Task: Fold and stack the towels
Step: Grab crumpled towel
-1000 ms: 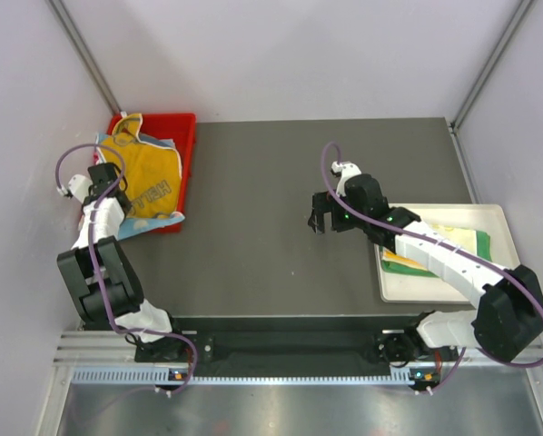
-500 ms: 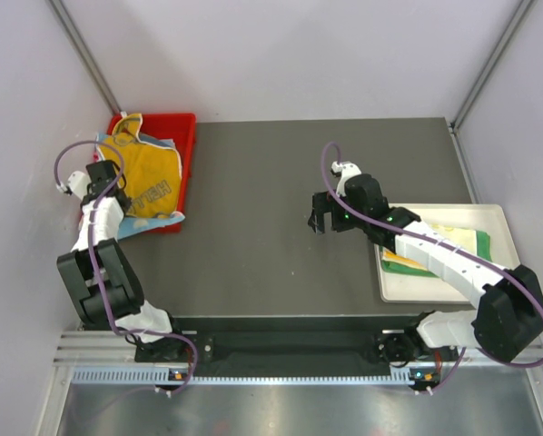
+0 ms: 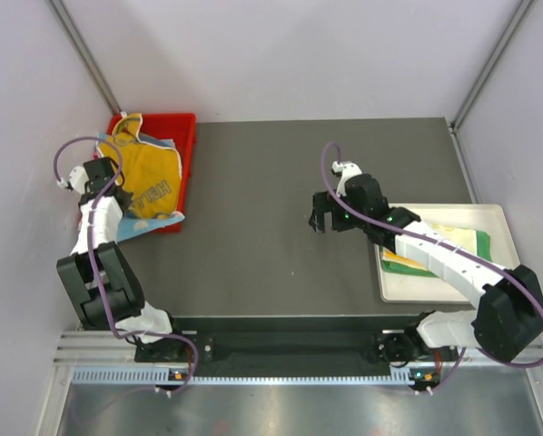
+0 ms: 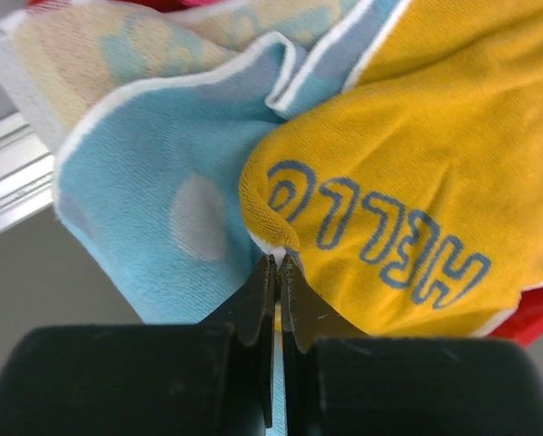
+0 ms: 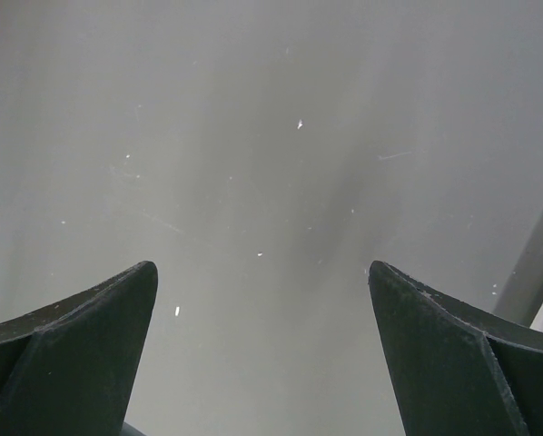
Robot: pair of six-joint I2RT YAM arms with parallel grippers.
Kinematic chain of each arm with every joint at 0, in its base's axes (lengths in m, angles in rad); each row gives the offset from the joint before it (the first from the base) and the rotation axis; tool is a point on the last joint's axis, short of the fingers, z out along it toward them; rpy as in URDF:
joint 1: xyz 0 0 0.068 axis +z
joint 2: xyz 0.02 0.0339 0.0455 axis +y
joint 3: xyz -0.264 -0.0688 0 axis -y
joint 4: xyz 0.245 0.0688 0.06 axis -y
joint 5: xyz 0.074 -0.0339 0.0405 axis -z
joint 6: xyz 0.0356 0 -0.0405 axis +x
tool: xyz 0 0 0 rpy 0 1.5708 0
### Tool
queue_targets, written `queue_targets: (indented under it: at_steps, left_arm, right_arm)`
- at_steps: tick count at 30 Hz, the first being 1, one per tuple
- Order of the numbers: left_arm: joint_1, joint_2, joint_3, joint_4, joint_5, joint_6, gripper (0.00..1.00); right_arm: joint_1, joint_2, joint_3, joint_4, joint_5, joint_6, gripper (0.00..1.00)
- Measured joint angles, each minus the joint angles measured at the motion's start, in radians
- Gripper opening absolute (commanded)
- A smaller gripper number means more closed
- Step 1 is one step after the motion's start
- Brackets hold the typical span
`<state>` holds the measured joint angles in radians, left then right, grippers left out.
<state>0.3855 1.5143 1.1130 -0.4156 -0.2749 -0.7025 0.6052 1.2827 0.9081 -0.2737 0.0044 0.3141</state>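
An orange-yellow "HELLO" towel (image 3: pixel 149 174) lies crumpled over the front edge of the red bin (image 3: pixel 177 123), on top of a light blue dotted towel (image 4: pixel 153 200). A pale yellow patterned towel (image 4: pixel 90 50) shows behind them. My left gripper (image 4: pixel 278 263) is shut, its tips pinching the white-hemmed edge of the HELLO towel (image 4: pixel 417 154); from above it (image 3: pixel 115 184) sits at the bin's left side. My right gripper (image 3: pixel 319 221) hangs open over bare table, nothing between its fingers (image 5: pixel 99 318). Folded towels (image 3: pixel 476 242) lie on the white tray.
The white tray (image 3: pixel 491 212) sits at the right edge of the dark table, under the right arm's forearm. The red bin stands at the table's far left corner. Grey walls close in on both sides.
My left gripper has shut on the edge of the HELLO towel. The right arm has not moved.
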Motion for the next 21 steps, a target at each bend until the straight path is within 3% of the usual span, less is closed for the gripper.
queue_targets:
  at_steps: [7,14,21]
  left_arm:
    - [-0.084,-0.037,-0.002,0.005,0.056,0.004,0.00]
    - [-0.277,-0.227,-0.026,0.007,0.067,0.029,0.00]
    - [-0.491,-0.278,0.029,-0.042,0.084,0.058,0.00]
  right_arm:
    - [0.000,0.005,0.000,0.000,0.029,-0.004,1.00]
    - [0.000,0.005,0.000,-0.001,0.065,-0.008,1.00]
    - [-0.012,0.005,0.010,-0.006,0.105,-0.006,1.00]
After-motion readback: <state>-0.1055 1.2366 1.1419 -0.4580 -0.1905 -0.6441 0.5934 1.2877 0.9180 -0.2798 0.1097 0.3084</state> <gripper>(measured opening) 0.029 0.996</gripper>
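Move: The left hand has just pinched the near left corner of the yellow towel. That towel's middle lies about 8 cm ahead and 6 cm to the right, barely below the fingers; the red basket's centre is some 9 cm ahead, 5 cm right and 6 cm lower. The open table middle it is bound for is roughly 38 cm right, 2 cm back and 10 cm down. From the right hand the yellow towel is about 43 cm left, 12 cm ahead and 8 cm below. Keeping its pinch on the yellow towel's corner, the left hand sweeps about 20 cm to the right, first nearly level and then rising some 10 cm, across the red basket to its right-hand edge and towards the open table. The wrist swings clockwise about 35 degrees and the fingers tip up a little. The right hand, still wide open, drifts a couple of centimetres right and forward. ##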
